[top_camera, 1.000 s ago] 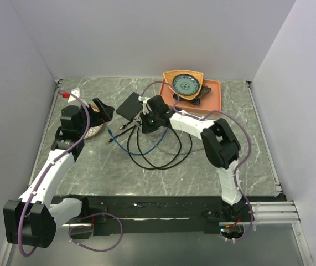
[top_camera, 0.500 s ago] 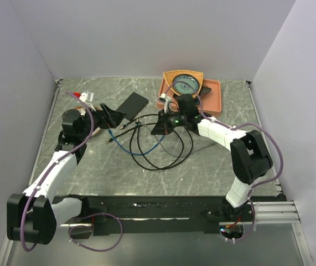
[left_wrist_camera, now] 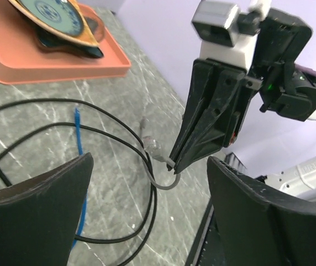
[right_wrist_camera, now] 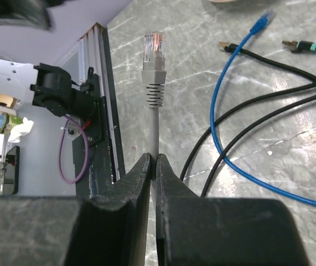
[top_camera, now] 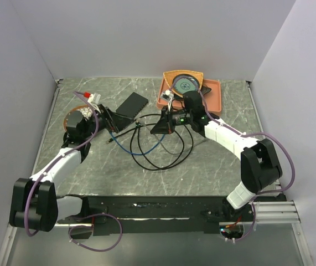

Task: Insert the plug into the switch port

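The plug [right_wrist_camera: 153, 47] is a clear connector with a grey boot on a grey cable. My right gripper [right_wrist_camera: 153, 158] is shut on that cable just behind the boot, so the plug sticks out ahead of the jaws. It shows again as the plug [left_wrist_camera: 153, 147] in the left wrist view, well above the table. The flat black box [top_camera: 131, 104] lies at the back centre; its switch port cannot be made out. My left gripper [top_camera: 109, 117] stands open beside the box's near left corner and faces my right gripper [top_camera: 158, 129]. Nothing is between the left fingers [left_wrist_camera: 41, 210].
An orange tray [top_camera: 212, 98] with a patterned plate [top_camera: 184, 84] sits at the back right. Black cable loops [top_camera: 158, 155] and a blue cable [top_camera: 125, 145] lie mid-table, between the two grippers. A round object [top_camera: 69, 117] rests behind the left wrist.
My right gripper has risen higher above the table, with the grey cable still in it. The left gripper has swung right toward the box.
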You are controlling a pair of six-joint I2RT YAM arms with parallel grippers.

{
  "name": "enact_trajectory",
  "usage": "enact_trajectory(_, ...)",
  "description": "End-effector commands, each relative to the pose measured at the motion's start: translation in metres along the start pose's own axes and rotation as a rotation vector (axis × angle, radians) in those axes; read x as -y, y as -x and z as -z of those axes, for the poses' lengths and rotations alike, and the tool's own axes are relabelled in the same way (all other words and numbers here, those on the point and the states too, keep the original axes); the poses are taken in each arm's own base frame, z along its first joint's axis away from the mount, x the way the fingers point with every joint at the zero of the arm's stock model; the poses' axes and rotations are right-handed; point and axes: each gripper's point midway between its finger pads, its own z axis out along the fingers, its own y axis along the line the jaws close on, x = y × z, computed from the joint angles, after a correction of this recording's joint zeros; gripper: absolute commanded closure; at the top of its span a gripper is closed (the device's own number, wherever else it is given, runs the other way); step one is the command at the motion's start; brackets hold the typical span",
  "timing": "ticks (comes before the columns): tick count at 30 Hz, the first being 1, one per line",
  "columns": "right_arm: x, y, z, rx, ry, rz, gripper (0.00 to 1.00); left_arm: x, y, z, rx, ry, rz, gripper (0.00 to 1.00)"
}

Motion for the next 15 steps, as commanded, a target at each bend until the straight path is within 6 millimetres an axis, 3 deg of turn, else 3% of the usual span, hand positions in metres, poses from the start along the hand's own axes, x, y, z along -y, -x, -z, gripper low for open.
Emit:
enact_trajectory(1,-0.031,0.021,0.009,0.046,0.048,0.097,1.0,0.025,0.01,-0.01,-0.01,-0.098,-0.048,0.12)
enact_trajectory(10,-0.04,0.021,0.011,0.036,0.028,0.119,1.0,0.041,0.005,-0.027,-0.049,-0.158,-0.042,0.31)
enact_trajectory(15,-0.042,0.019,0.011,0.036,0.018,0.119,1.0,0.04,0.002,-0.032,-0.058,-0.169,-0.023,0.52)
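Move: The grey plug, sticking out leftward from the right gripper that holds its cable, lies about 6 cm to the left gripper's right, some 3 cm ahead and roughly 1 cm lower; from the right gripper it is about 5 cm to the left and 1 cm down. On the table some 17 cm below the left gripper lie the black flat box, about 11 cm ahead, and the blue plug, roughly 8 cm to the left and level fore and aft. Bring the left gripper about 3.5 cm to the right towards the grey plug's bare tip, turning it a little clockwise, and draw its wide-open fingers in to roughly half open around the plug's end, not yet clamping. Keep the right gripper shut on the grey cable meanwhile and ease it back and up, some 2.5 cm in all. ##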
